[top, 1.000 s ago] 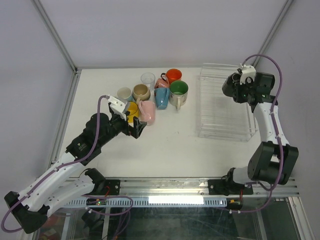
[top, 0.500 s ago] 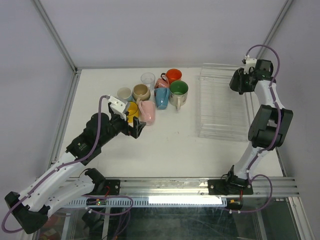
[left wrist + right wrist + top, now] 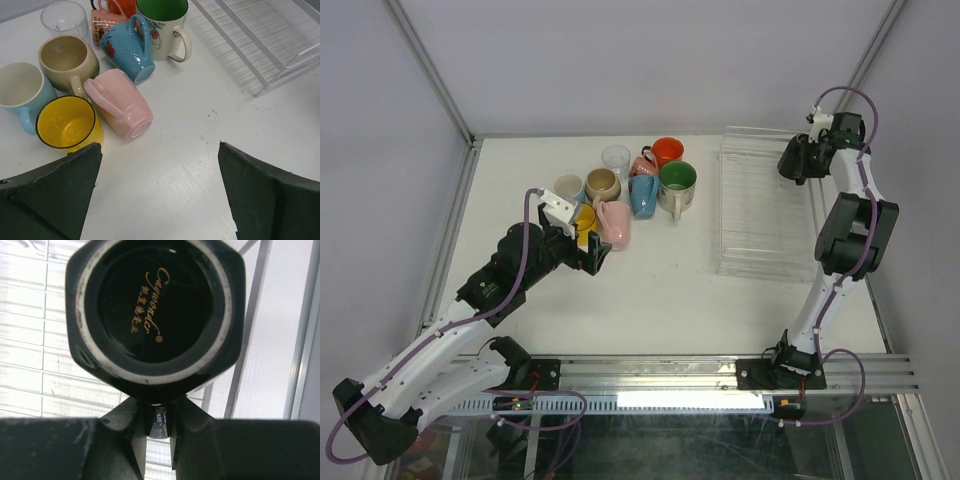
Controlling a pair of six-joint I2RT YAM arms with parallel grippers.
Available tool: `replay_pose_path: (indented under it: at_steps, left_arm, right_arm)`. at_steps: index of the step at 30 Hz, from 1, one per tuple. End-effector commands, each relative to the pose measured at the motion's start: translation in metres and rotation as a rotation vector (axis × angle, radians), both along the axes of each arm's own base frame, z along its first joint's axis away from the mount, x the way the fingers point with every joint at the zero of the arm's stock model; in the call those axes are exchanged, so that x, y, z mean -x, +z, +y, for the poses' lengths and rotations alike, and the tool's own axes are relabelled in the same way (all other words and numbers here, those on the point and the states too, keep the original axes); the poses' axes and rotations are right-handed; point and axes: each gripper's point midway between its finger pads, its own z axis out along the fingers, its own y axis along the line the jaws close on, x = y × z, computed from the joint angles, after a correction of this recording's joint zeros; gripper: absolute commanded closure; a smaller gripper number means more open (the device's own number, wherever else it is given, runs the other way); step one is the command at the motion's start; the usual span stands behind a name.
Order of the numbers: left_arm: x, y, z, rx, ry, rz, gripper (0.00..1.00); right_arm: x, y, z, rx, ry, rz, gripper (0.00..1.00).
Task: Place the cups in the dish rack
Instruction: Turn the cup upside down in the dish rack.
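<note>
The cups stand clustered at the table's middle back: a yellow cup [image 3: 66, 122], a pink cup [image 3: 122, 102] on its side, a beige cup [image 3: 67, 57], a pale blue cup [image 3: 20, 90], a dotted blue cup [image 3: 125, 47], a green-lined cup [image 3: 165, 25] and a clear tumbler [image 3: 65, 17]. My left gripper [image 3: 159, 146] hangs open just in front of the yellow and pink cups [image 3: 614, 222], touching nothing. My right gripper [image 3: 160, 407] is shut on a black cup [image 3: 155, 305], whose base faces the camera. It holds the cup over the far right corner of the dish rack [image 3: 722, 215].
An orange cup [image 3: 667, 151] and a patterned pink cup [image 3: 643, 165] sit at the back of the cluster. The clear rack's wire floor [image 3: 25, 340] shows under the black cup. Metal frame posts rise at both back corners of the table.
The right arm has lowered the black cup towards the rack's far right corner. The left arm and the cups on the table have not moved.
</note>
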Motion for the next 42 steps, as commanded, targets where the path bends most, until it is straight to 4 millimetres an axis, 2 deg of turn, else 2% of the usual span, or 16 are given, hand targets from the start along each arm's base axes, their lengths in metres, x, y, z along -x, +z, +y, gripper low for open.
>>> replay_pose_path:
  at_steps: [1, 4, 7, 10, 14, 19, 24, 28, 31, 34, 39, 42]
  left_arm:
    - [-0.007, 0.004, 0.006, -0.007, 0.029, -0.030, 0.01]
    - [-0.008, 0.005, 0.006, -0.005, 0.030, -0.029, 0.01]
    - [-0.009, 0.003, 0.007, -0.009, 0.033, -0.025, 0.01]
    - [-0.009, 0.003, 0.007, -0.009, 0.034, -0.028, 0.01]
    - [-0.009, 0.004, 0.007, -0.008, 0.036, -0.028, 0.01]
    - [-0.009, 0.004, 0.007, -0.008, 0.035, -0.029, 0.01]
    - [-0.008, 0.006, 0.007, 0.000, 0.031, -0.031, 0.01]
    - [-0.007, 0.008, 0.008, 0.004, 0.029, -0.037, 0.01]
    - [-0.007, 0.008, 0.009, 0.007, 0.034, -0.039, 0.01]
    - [-0.008, 0.008, 0.009, 0.014, 0.035, -0.040, 0.01]
    - [-0.008, 0.005, 0.003, 0.039, 0.029, -0.008, 0.01]
    - [-0.008, 0.009, -0.003, 0.106, 0.033, 0.026, 0.01]
  right_arm:
    - [-0.033, 0.048, -0.007, 0.026, 0.001, -0.159, 1.00]
    - [-0.036, 0.046, -0.010, 0.034, -0.008, -0.153, 0.98]
    - [-0.038, 0.042, -0.016, 0.048, -0.027, -0.141, 0.90]
    - [-0.038, 0.036, -0.022, 0.073, -0.046, -0.126, 0.77]
    - [-0.034, 0.038, -0.026, 0.068, -0.045, -0.122, 0.57]
    - [-0.022, 0.061, -0.019, 0.057, -0.003, -0.170, 0.37]
    - [0.001, 0.105, -0.005, 0.049, 0.051, -0.270, 0.30]
    - [0.028, 0.139, 0.021, 0.000, 0.121, -0.357, 0.29]
    - [0.055, 0.159, 0.049, -0.083, 0.184, -0.415, 0.29]
    - [0.087, 0.176, 0.083, -0.188, 0.269, -0.474, 0.29]
    - [0.153, 0.211, 0.139, -0.358, 0.453, -0.560, 0.29]
    - [0.191, 0.219, 0.166, -0.464, 0.546, -0.562, 0.29]
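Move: The right hand already holds the upturned black cup by its handle; the cup's middle lies about 5 cm ahead of the fingertips, 1 cm to the left and slightly above them. This is the far right part of the dish rack, whose middle lies some 10 cm back, 9 cm left and 5 cm lower. The green mug stands roughly 33 cm left and 5 cm back. From the left hand the black cup is about 30 cm ahead, 48 cm right and 11 cm lower. Still gripping the handle, the right hand eases the black cup about 1 cm down and a couple of centimetres forward and to the right in the rack's far corner, then opens and lets go of the handle. With fingers open it draws away up, back and left, well over 20 cm in all and speeding up, the fingers tipping up some 30 degrees and swinging left. ##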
